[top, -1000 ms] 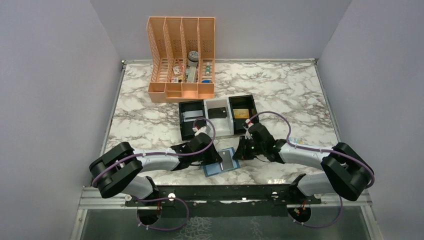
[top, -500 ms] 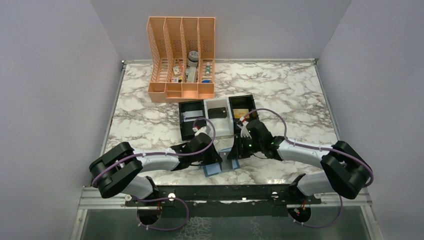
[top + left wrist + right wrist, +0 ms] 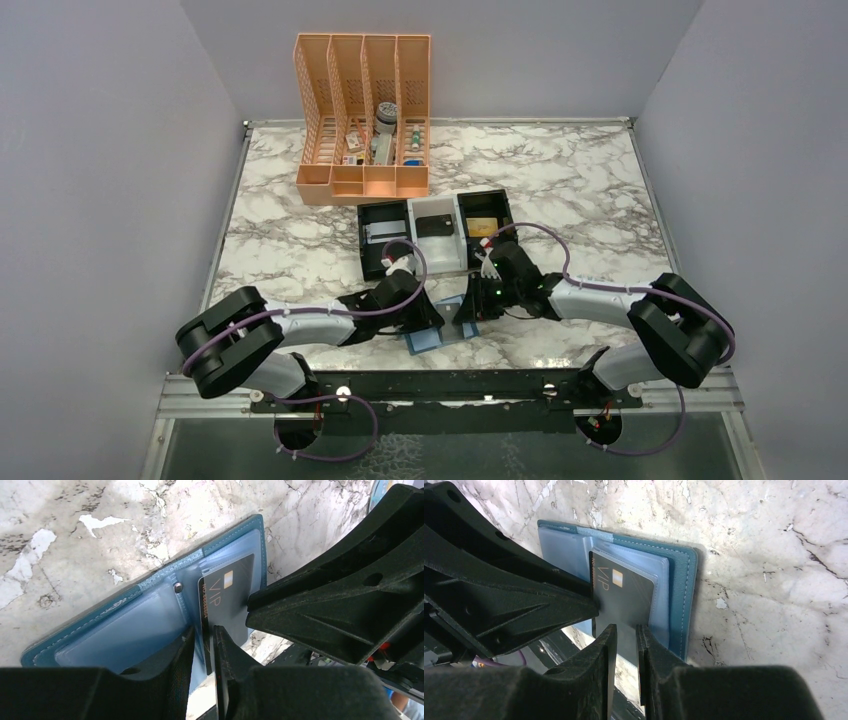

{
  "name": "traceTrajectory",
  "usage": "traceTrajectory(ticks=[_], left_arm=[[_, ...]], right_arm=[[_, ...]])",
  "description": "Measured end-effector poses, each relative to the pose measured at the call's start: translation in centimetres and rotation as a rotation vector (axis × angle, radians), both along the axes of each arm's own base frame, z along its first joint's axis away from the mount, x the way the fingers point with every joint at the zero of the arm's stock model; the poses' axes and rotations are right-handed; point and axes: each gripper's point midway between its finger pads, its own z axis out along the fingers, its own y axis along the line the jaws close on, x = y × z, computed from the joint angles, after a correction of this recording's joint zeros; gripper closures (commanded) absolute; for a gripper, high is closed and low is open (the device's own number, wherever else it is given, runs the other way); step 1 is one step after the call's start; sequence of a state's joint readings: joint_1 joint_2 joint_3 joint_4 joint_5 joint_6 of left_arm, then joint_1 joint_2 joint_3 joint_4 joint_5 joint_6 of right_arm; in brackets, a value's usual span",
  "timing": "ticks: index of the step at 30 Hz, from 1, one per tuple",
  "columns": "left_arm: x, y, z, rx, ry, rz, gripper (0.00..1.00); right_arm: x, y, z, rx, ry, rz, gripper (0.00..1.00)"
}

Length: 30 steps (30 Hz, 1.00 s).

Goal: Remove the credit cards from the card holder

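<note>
The light-blue card holder (image 3: pixel 430 339) lies open and flat near the table's front edge. A black credit card (image 3: pixel 227 597) marked VIP sits in its right panel (image 3: pixel 679 595), sticking partly out of the clear pocket. My left gripper (image 3: pixel 204 630) stands slightly open with the card's left edge in the narrow gap, and a sliver of blue shows beside the edge. My right gripper (image 3: pixel 626 627) is slightly open too, over the card's (image 3: pixel 624 592) lower part. In the top view both grippers, left (image 3: pixel 428 318) and right (image 3: pixel 466 308), meet over the holder and hide part of it.
A black-and-white three-compartment tray (image 3: pixel 411 240) stands just behind the grippers, with items in its compartments. An orange file organiser (image 3: pixel 365 120) holding small items stands at the back. The black mounting rail (image 3: pixel 440 385) runs along the table's near edge.
My right gripper has moved slightly left over the holder and covers part of the card in the top view. The left arm has barely shifted.
</note>
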State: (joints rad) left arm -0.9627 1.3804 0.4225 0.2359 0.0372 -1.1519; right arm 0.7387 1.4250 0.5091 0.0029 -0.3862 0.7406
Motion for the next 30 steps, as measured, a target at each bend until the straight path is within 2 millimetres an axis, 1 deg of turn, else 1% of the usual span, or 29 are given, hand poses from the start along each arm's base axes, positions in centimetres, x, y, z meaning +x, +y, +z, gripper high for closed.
traceTrajectory(ticks=[7,15,19,25,30], left_arm=[[-0.3,0.3,-0.1,-0.036,0.011,0.026,0.86],[-0.4,0.2,0.0,-0.048,0.014,0.027,0.88],[-0.6,0.0,0.0,-0.055,0.022,0.015,1.00],[-0.7,0.1,0.1,-0.072,0.021,0.020,1.00],[-0.9,1.1,0.2,-0.094,0.028,0.049,1.00]], right_arm=[[0.1,0.1,0.0,0.007,0.009,-0.019,0.78],[0.1,0.1,0.0,0.014,0.011,-0.026,0.78],[0.1,0.2,0.0,0.014,0.011,-0.026,0.78],[0.2,0.1,-0.1,0.012,0.015,-0.034,0.79],[0.4,0.0,-0.3,0.000,0.008,-0.049,0.79]])
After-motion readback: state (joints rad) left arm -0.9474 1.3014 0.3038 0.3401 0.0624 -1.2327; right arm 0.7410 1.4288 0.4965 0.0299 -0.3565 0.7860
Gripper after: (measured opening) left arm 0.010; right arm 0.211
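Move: The VIP card lies with its left edge between the left hand's slightly open fingertips, its middle about 3 cm to the right and 1 cm below. The open card holder under it has its middle about 1 cm to this hand's right and 2 cm below; the three-part tray's middle is some 18 cm ahead. From the right hand, over the pocket's right part, the card's middle is about 2 cm left, 1 cm ahead and 1 cm below. Gently back and left, the left hand eases about half a centimetre while its slightly open fingers close to shut, pinching the VIP card's left edge, then draws left, away from the pocket, for roughly 1 cm of leftward travel in all. The right hand stays put with its fingertips resting on the pocket side of the holder, as before, its opening unchanged. ##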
